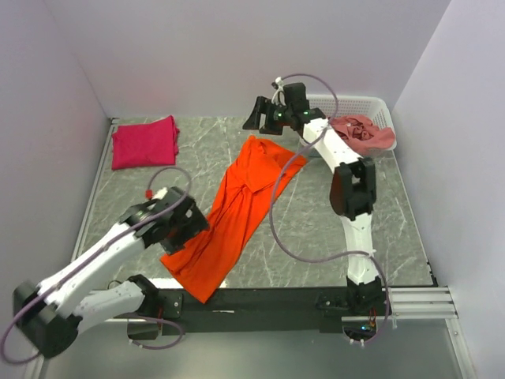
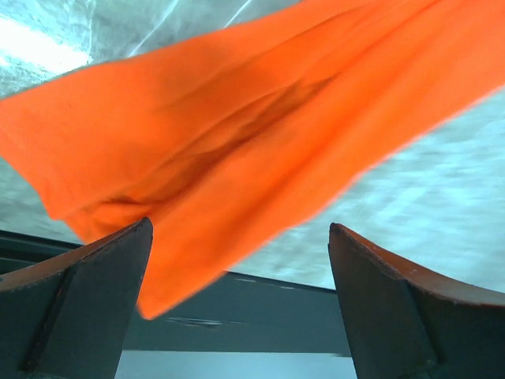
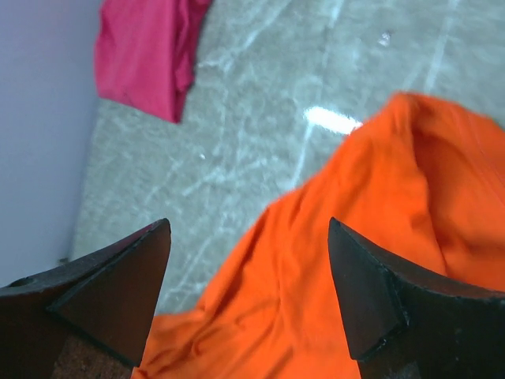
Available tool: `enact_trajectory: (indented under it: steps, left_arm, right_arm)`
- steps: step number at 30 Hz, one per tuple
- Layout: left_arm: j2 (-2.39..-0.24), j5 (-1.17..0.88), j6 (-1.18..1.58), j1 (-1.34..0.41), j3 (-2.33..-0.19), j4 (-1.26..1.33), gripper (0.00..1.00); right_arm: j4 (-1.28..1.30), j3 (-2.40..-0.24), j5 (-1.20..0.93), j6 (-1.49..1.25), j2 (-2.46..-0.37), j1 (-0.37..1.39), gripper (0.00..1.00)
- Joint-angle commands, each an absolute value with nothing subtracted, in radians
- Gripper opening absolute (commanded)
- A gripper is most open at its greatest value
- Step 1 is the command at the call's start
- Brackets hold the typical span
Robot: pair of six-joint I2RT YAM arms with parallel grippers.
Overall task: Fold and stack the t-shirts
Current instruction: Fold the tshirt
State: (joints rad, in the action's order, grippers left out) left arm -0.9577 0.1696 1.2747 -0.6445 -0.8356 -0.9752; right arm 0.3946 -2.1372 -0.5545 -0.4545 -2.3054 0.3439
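The bright orange t-shirt [image 1: 237,213] lies stretched out diagonally on the marble table, and its near end hangs over the front edge. My left gripper [image 1: 189,225] is open and empty at the shirt's lower left edge. In the left wrist view the orange cloth [image 2: 237,134] is just beyond the gripper [image 2: 241,230]. My right gripper [image 1: 258,117] is open and empty above the shirt's far end, and that end shows in the right wrist view [image 3: 355,260]. A folded magenta-red t-shirt [image 1: 144,142] lies at the back left. A salmon-pink t-shirt [image 1: 363,133] is crumpled in the basket. No teal shirt is in view.
A white lattice basket [image 1: 371,104] stands at the back right corner. Walls close in the table on the left, back and right. A dark rail [image 1: 268,300] runs along the front edge by the arm bases.
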Motion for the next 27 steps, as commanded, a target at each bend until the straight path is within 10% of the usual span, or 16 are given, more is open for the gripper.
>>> enact_trajectory:
  steps: [1, 11, 27]
  left_arm:
    - [-1.122, 0.101, 1.106, -0.669, -0.819, -0.930, 0.99]
    - [-1.367, 0.138, 0.950, -0.792, -0.871, -0.937, 0.99]
    - [-1.586, -0.069, 0.922, -0.816, -0.814, -0.658, 0.99]
  right_arm:
    - [0.544, -2.007, -0.350, -0.351, -2.148, 0.399, 0.87]
    - [0.600, -1.667, -0.196, -0.408, -2.061, 0.463, 0.87]
    - [0.778, -2.232, -0.192, -0.350, -2.520, 0.428, 0.87]
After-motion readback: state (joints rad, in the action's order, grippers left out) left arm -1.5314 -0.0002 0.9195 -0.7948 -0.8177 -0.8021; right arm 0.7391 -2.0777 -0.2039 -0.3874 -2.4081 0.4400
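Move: Just back from the left hand lies the near end of the orange t-shirt, about 7 cm back, 1 cm to its right and 12 cm below. The t-shirt's far end is some 4 cm back from the right hand, 8 cm to its right and 16 cm below. From the right hand, the laundry basket stands about 31 cm right and 3 cm farther out, and the folded magenta t-shirt 35 cm left, level with it. Coming down open on the orange t-shirt, the right hand swings back about 12 cm and sinks some 15 cm, its fingers tipping further down, then runs low and forward about 6 cm over the far end. The left hand, wide open, drops 12 cm with a slight draw back and right, turning clockwise some 30 degrees, until its fingertips rest on the cloth near the near end. ##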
